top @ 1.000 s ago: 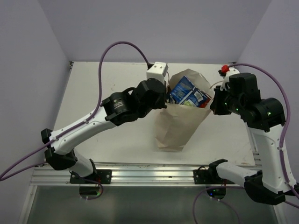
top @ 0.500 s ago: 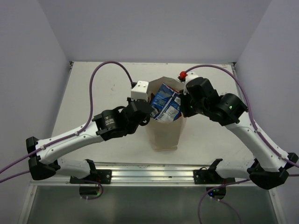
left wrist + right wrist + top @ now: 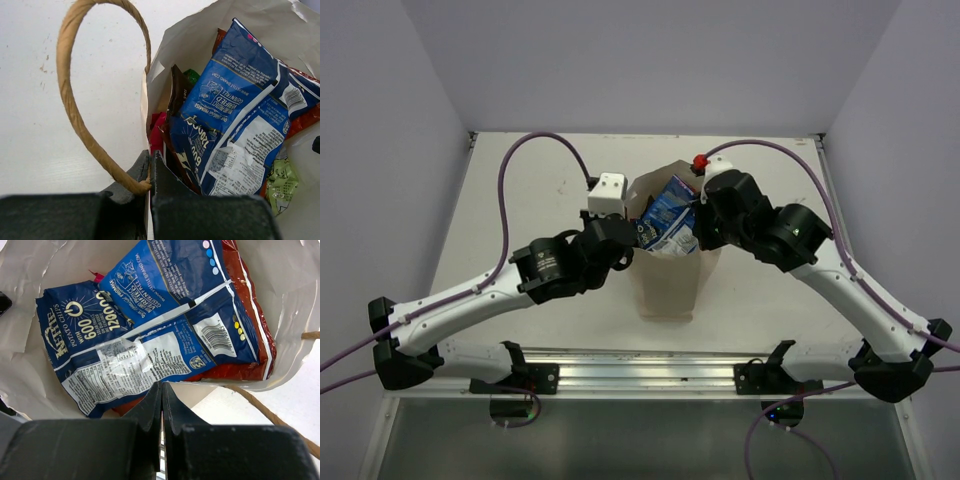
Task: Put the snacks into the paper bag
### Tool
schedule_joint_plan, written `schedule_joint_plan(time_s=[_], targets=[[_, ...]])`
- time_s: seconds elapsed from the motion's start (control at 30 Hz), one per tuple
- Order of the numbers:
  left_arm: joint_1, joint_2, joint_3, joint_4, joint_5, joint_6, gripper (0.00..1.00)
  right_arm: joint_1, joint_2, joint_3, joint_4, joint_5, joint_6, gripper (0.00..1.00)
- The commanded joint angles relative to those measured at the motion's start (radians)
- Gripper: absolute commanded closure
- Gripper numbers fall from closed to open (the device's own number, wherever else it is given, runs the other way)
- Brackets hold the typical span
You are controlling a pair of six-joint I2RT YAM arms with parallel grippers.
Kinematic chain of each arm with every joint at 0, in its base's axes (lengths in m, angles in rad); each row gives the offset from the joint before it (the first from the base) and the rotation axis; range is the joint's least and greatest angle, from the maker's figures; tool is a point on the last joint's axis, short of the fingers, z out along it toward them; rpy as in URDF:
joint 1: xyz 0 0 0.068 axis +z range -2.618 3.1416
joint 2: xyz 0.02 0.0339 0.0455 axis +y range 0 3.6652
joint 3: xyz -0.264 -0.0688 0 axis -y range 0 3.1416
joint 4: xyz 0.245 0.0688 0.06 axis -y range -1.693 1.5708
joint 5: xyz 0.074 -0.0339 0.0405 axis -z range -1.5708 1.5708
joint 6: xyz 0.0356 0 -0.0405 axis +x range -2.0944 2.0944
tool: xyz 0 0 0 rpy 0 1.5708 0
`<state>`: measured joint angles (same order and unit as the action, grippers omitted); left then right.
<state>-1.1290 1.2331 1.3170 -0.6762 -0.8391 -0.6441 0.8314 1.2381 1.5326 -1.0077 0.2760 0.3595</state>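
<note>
The tan paper bag (image 3: pixel 670 285) stands upright mid-table with snacks inside it, below its rim. A blue chip packet (image 3: pixel 670 222) lies on top (image 3: pixel 230 120) (image 3: pixel 140 340), over a red packet (image 3: pixel 242 365). Beside them I see a brown packet (image 3: pixel 177 92), a magenta one (image 3: pixel 157 134) and a small pale green one (image 3: pixel 282 181). My left gripper (image 3: pixel 636 236) (image 3: pixel 150 167) is shut on the bag's left rim at the base of a loop handle (image 3: pixel 70 95). My right gripper (image 3: pixel 701 228) (image 3: pixel 161 392) is shut on the right rim.
The white table (image 3: pixel 520 190) ends at a metal rail (image 3: pixel 620 375) along the near edge. Lilac walls close in the back and both sides. Purple cables (image 3: pixel 520 160) arch over both arms. The bag's other handle (image 3: pixel 267 415) hangs outside the right rim.
Both grippers have come closer together and shifted left with the bag. The bag's mouth is now squeezed narrower and the bag stands further left than a second ago.
</note>
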Motion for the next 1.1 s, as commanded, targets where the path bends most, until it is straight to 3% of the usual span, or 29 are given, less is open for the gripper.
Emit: schedule_joint_plan(time_s=[0.0,0.03,0.07,0.1,0.17,0.2,0.37,0.53,0.63,0.73,0.83,1.07], targets=[[0.005,-0.003,0.042,0.052,-0.069,-0.026,1.00,0.008,0.006,0.014,0.018,0.043,0.018,1.00],[0.005,-0.006,0.044,0.055,-0.065,-0.022,0.91,0.009,0.004,0.021,0.012,0.054,0.018,1.00],[0.005,-0.006,0.047,0.081,-0.057,0.000,0.74,0.009,0.003,0.037,-0.008,0.063,0.019,1.00],[0.005,-0.009,0.053,0.098,-0.052,0.017,0.31,0.009,0.003,0.052,-0.021,0.074,0.016,0.91],[0.005,-0.011,0.065,0.136,-0.045,0.050,0.04,0.011,0.009,0.109,-0.070,0.101,0.010,0.74],[0.005,-0.007,0.085,0.144,-0.041,0.063,0.00,0.009,0.012,0.156,-0.092,0.115,0.009,0.56],[0.000,0.011,0.185,0.118,-0.028,0.083,0.00,0.011,0.006,0.285,-0.259,0.233,0.041,0.28],[0.000,-0.046,0.347,0.038,-0.133,0.110,0.00,0.009,-0.051,0.350,-0.415,0.428,0.102,0.22],[0.104,-0.136,0.325,0.027,-0.082,0.201,0.00,0.009,-0.112,0.313,-0.478,0.564,0.148,0.19],[0.363,-0.208,0.268,0.000,0.052,0.305,0.00,0.008,-0.160,0.291,-0.555,0.679,0.222,0.16],[0.506,-0.228,0.252,-0.058,0.116,0.331,0.00,0.009,-0.189,0.270,-0.583,0.716,0.243,0.10],[0.592,-0.253,0.174,-0.039,0.199,0.345,0.00,0.009,-0.238,0.232,-0.583,0.762,0.271,0.09]])
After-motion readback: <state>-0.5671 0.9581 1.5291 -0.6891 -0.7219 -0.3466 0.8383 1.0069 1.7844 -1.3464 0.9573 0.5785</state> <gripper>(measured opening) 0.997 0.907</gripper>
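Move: Both grippers hold the paper bag's rim at 0.0 s. The bag's middle lies about 7 cm right and 3 cm ahead of the left gripper, some 12 cm below. From the right gripper it is about 6 cm left and 4 cm ahead, equally low. The blue snack bag tops the load, 7 cm right, 4 cm ahead and 4 cm below the left gripper; the left handle loops up some 3 cm left and 4 cm ahead of that gripper. Open both grippers to release the paper bag's rim, the left just before the right. Lift the left about 12 cm nearly straight up, then swing it left some 20 cm, turning counter-clockwise and tipping its fingers up. Draw the right up and away to its right, about 18 cm, swinging clockwise with fingers tipping up. ##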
